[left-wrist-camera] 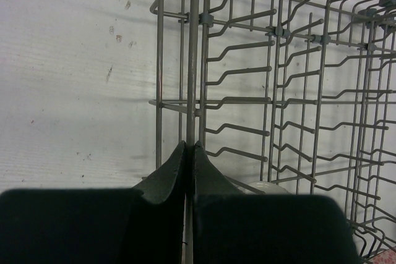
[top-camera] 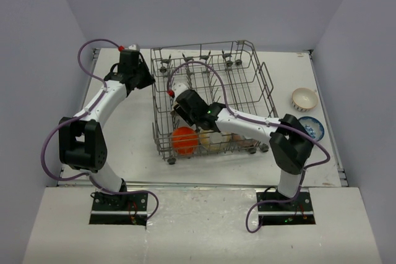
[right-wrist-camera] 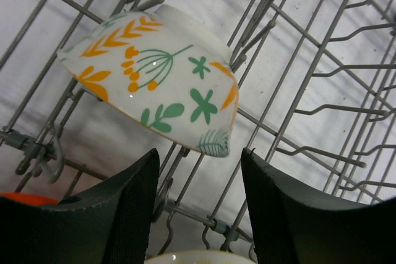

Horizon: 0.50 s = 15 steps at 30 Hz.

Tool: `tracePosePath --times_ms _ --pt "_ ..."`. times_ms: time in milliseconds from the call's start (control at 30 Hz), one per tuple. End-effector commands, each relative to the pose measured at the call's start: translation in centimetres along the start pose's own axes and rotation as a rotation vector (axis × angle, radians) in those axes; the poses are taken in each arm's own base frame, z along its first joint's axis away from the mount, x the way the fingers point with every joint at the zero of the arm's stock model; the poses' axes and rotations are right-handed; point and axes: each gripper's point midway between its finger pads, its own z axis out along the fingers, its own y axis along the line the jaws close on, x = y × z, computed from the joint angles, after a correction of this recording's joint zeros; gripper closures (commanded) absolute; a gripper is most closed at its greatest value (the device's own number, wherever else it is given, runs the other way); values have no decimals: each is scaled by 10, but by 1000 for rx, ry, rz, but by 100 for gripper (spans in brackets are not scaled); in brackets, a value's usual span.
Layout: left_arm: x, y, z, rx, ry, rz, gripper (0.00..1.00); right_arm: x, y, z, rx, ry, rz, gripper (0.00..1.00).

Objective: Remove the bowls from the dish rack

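Observation:
The grey wire dish rack stands mid-table. My left gripper is shut on a wire of its left rim, the fingertips pinched around it. My right gripper reaches inside the rack and is open; its jaws sit just short of a white floral bowl that leans on its side against the tines, with nothing between them. An orange bowl and a cream-yellow bowl stand in the rack's near end. A whitish bowl and a blue-and-white bowl rest on the table to the right.
Upright tines fill the rack around the right gripper. A pale bowl rim shows behind the left fingers. The table's right edge runs close past the two bowls outside the rack.

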Motion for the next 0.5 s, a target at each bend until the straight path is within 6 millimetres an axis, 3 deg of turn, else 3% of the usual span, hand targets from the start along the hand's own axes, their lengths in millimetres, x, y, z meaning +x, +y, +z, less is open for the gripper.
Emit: tracePosePath --times_ms 0,167,467 --pt "17 38 4 -127 61 -11 100 -53 -20 -50 59 -168 66 44" --pt "13 36 3 -122 61 -15 100 -58 -21 -53 51 -169 48 43" --pt "10 37 6 -119 63 -21 100 -66 -7 -18 42 -143 -20 43"
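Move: The flowered bowl lies tilted in the rack about 3 cm ahead of the right hand, 3 cm to its left and some 4 cm below. The orange bowl is about 8 cm back and 3 cm left of that hand, the yellow bowl roughly 7 cm back and 7 cm right, both about 3 cm lower than it. From the left hand the flowered bowl lies some 8 cm back, 8 cm to the right and 9 cm down. Upwards off the flowered bowl goes the right hand, about 6 cm and quickly, then it eases left about 2 cm and starts to sink again by 1 cm. Its fingers stay half open and empty and tip up by some 5 degrees, while the left hand keeps still with its fingers shut on the rack's left rail. ##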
